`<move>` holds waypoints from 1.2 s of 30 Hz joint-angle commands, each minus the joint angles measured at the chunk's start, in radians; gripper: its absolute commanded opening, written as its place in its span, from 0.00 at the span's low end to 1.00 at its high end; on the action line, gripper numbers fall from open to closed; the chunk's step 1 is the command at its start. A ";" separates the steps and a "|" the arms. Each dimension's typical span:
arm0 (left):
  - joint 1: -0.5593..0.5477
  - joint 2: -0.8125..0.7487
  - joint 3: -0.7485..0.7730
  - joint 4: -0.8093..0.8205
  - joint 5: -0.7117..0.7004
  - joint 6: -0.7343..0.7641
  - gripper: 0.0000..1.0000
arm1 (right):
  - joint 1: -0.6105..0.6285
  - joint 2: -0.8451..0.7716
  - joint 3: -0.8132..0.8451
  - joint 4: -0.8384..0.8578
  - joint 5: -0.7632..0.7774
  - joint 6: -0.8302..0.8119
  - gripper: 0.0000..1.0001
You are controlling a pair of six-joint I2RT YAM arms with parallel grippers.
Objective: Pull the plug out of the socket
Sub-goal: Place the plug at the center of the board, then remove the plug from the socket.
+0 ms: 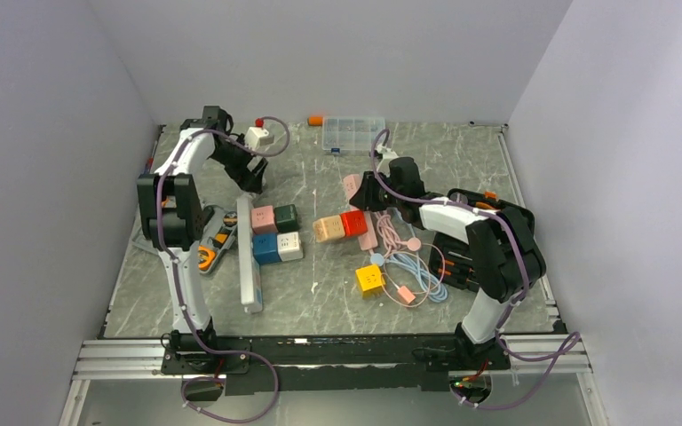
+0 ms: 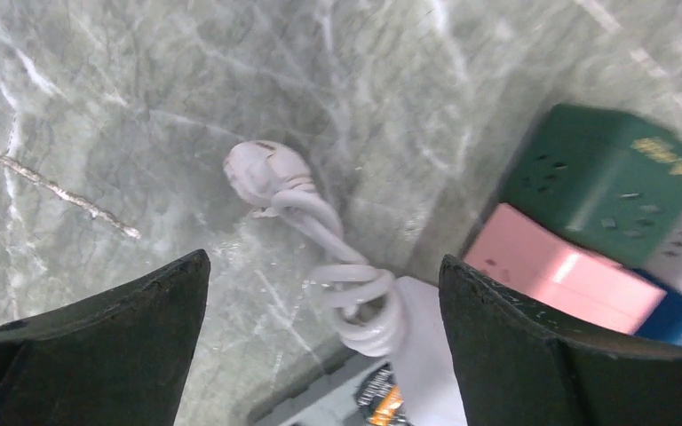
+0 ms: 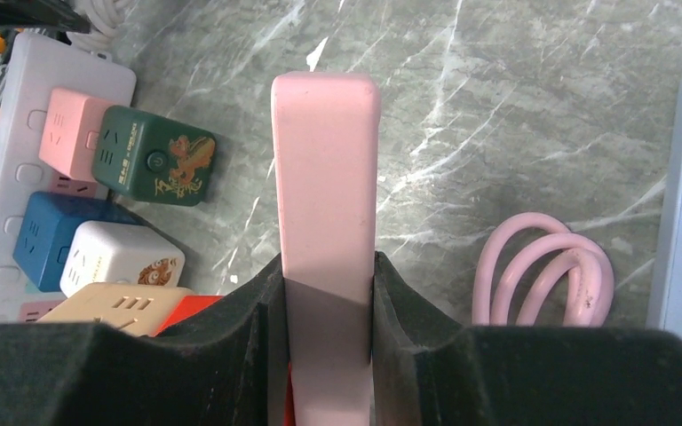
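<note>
The socket [image 1: 249,257], a long white strip, lies left of centre. Pink [image 1: 264,218], green [image 1: 286,217], blue [image 1: 265,248] and white [image 1: 289,246] cube plugs sit along its right side. In the right wrist view they stand on the socket's face [image 3: 4,160]. My left gripper [image 1: 255,182] hovers open over the socket's far end, above the coiled white cord [image 2: 360,302], holding nothing [image 2: 321,266]. The cord's plug head [image 2: 262,173] lies on the table. My right gripper [image 1: 361,191] is shut on a pink strip [image 3: 326,169], its fingers [image 3: 408,302] pressing both sides.
Beige [image 1: 329,229] and red [image 1: 353,222] cubes sit by the pink strip. A yellow cube [image 1: 369,279] and pink and blue cables [image 1: 408,271] lie right of centre. A clear box [image 1: 352,133] is at the back. Tools [image 1: 213,244] lie left of the socket.
</note>
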 commanded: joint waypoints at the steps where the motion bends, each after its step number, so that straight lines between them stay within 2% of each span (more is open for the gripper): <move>1: -0.012 -0.134 0.071 -0.054 0.139 -0.099 0.99 | 0.008 -0.098 -0.002 0.041 -0.042 0.041 0.00; 5: -0.016 -0.212 0.135 -0.140 0.316 -0.145 0.99 | 0.012 -0.122 -0.002 0.035 -0.045 0.042 0.00; 9: -0.099 -0.354 0.034 -0.131 0.348 -0.110 1.00 | 0.029 -0.143 0.024 0.023 -0.045 0.040 0.00; 14: -0.282 -0.572 -0.256 0.045 0.200 -0.030 0.99 | 0.069 -0.162 0.081 -0.035 -0.005 0.019 0.00; 18: -0.442 -0.662 -0.366 0.109 0.045 0.017 1.00 | 0.105 -0.167 0.131 -0.107 0.082 0.017 0.00; 21: -0.525 -0.687 -0.383 0.158 -0.047 -0.036 1.00 | 0.127 -0.174 0.153 -0.140 0.137 0.020 0.00; 24: -0.563 -0.680 -0.371 0.174 -0.123 -0.088 0.99 | 0.143 -0.192 0.163 -0.155 0.172 0.026 0.00; 28: -0.626 -0.726 -0.409 0.249 -0.202 -0.066 0.99 | 0.167 -0.216 0.176 -0.160 0.204 0.035 0.00; 36: -0.736 -0.715 -0.515 0.285 -0.252 -0.112 0.99 | 0.171 -0.225 0.214 -0.175 0.239 0.075 0.00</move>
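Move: The beige plug, outermost of the two stacked sideways on the held pink socket, lies about 21 cm to the left hand's right and 15 cm back, roughly level with it. The red plug is some 27 cm right and 14 cm back; the green plug on the white socket is about 10 cm right, 10 cm back and 3 cm lower. From the right hand, the beige plug is about 9 cm left, 8 cm back and slightly lower. The beige plug is what the empty left hand heads for: it climbs clear of the white cord, then sweeps some 22 cm right and 19 cm back, ending about 15 cm higher, fingers wide open and turned about 30 degrees clockwise, their tips swinging forward. The right hand keeps its grip on the pink socket and raises it about 7 cm, easing a little left. ##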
